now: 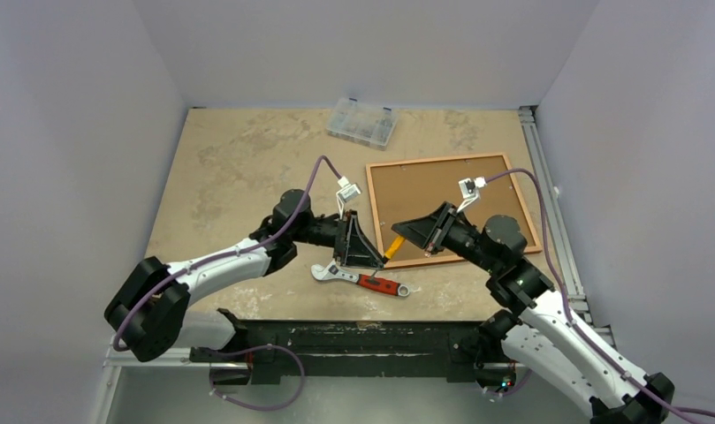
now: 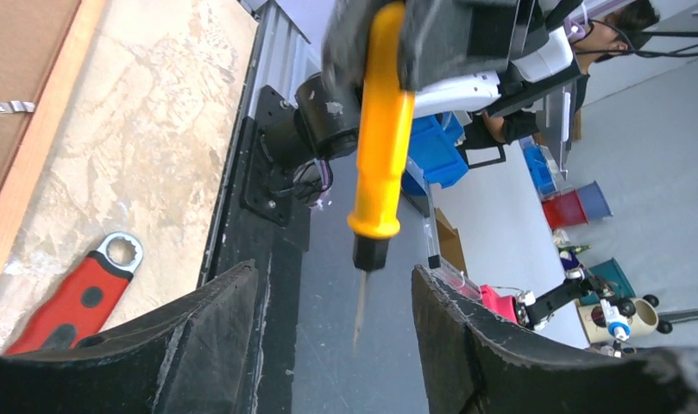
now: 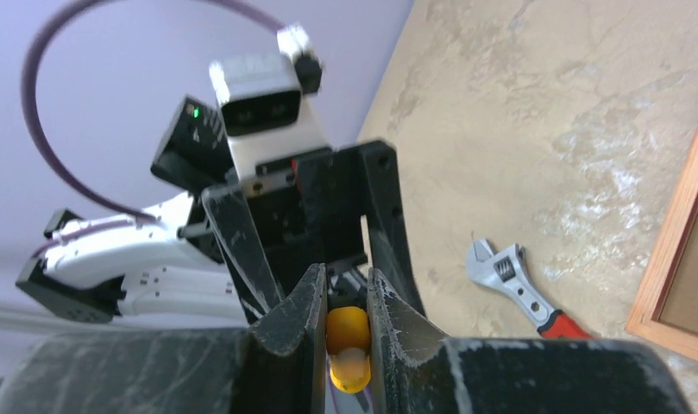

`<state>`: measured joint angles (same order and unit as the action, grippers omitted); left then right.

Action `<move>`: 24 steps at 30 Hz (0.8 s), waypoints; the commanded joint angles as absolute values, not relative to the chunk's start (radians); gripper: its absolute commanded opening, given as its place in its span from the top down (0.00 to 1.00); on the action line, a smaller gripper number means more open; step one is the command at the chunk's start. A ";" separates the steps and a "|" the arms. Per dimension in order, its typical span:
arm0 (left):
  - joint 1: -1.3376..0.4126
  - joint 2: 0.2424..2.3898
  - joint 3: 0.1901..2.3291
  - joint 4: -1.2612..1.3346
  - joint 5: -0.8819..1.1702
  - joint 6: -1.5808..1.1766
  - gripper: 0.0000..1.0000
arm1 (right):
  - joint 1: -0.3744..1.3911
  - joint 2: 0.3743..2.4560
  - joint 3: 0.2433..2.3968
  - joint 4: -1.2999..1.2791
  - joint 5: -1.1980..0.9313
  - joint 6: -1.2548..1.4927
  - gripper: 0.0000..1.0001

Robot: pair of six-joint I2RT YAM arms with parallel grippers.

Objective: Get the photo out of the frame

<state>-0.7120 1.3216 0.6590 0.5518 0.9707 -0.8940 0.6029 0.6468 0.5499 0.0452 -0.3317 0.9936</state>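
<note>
The red-orange frame (image 1: 442, 162) lies face down at the right of the table, and its brown backing board (image 1: 433, 190) shows. The photo is hidden. My right gripper (image 1: 403, 232) is shut on a yellow-handled screwdriver (image 1: 394, 245) near the frame's near left corner; the right wrist view shows the handle (image 3: 347, 332) pinched between the fingers of that gripper (image 3: 346, 289). My left gripper (image 1: 376, 251) is open and faces it. In the left wrist view the screwdriver (image 2: 381, 147) points its thin tip between the open fingers of that gripper (image 2: 336, 285), touching neither. A metal clip (image 2: 13, 107) sits on the backing.
A red-handled adjustable wrench (image 1: 361, 278) lies on the table just below both grippers. A clear plastic box (image 1: 361, 120) stands at the back middle. An aluminium rail (image 1: 548, 203) runs along the table's right edge. Walls close in the left, back and right sides.
</note>
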 commanded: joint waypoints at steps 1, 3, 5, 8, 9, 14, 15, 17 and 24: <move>-0.730 1.279 0.641 0.574 0.974 -0.856 0.38 | 0.605 0.644 0.623 0.002 -0.212 0.989 1.00; -0.734 1.277 0.638 0.598 0.997 -0.872 0.40 | 0.605 0.650 0.631 0.002 -0.209 0.989 1.00; -0.739 1.272 0.643 0.602 1.005 -0.869 0.44 | 0.605 0.657 0.635 0.005 -0.210 0.994 1.00; -0.741 1.292 0.667 0.591 1.023 -0.868 0.64 | 0.606 0.666 0.645 0.020 -0.208 1.003 1.00; -0.741 1.300 0.673 0.595 1.032 -0.872 0.79 | 0.606 0.667 0.649 0.021 -0.216 1.005 1.00; -0.741 1.300 0.664 0.674 1.025 -0.918 1.00 | 0.605 0.680 0.656 0.018 -0.291 0.958 0.75; -0.741 1.302 0.658 0.702 1.026 -0.934 1.00 | 0.605 0.689 0.661 0.008 -0.317 0.935 0.65; -0.742 1.311 0.646 0.790 1.035 -0.983 1.00 | 0.605 0.705 0.664 -0.014 -0.382 0.905 0.48; -0.742 1.394 0.618 1.101 1.083 -1.180 1.00 | 0.606 0.732 0.633 0.081 -0.556 0.889 0.46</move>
<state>-0.7364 1.3521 0.6350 0.8440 1.0386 -1.0595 0.6033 0.7338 0.6224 -0.0002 -0.4267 0.9207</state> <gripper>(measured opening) 0.020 0.559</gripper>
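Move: My right fingers already pinch the yellow handle's end; the handle's middle is about 2 cm back, 1 cm left and 2 cm below, my left fingertips some 4 cm back, 3 cm left and 5 cm below. From my open left hand the screwdriver shank is roughly 3 cm back, 1 cm left and 1 cm lower; on the table about 21 cm below, the wrench's middle is 3 cm ahead and 5 cm left, the frame's about 22 cm ahead and 20 cm right. I pinch the screwdriver's shank just below the handle, drawing my left hand back about 2 cm as its fingers shut, while my right hand carries the handle some 1.5 cm forward and slightly up. Then I open my right fingers around the handle and bring that hand back and left about 2 cm each, turning it some 10 degrees counter-clockwise, as my left hand lifts the shank nearly 3 cm. ##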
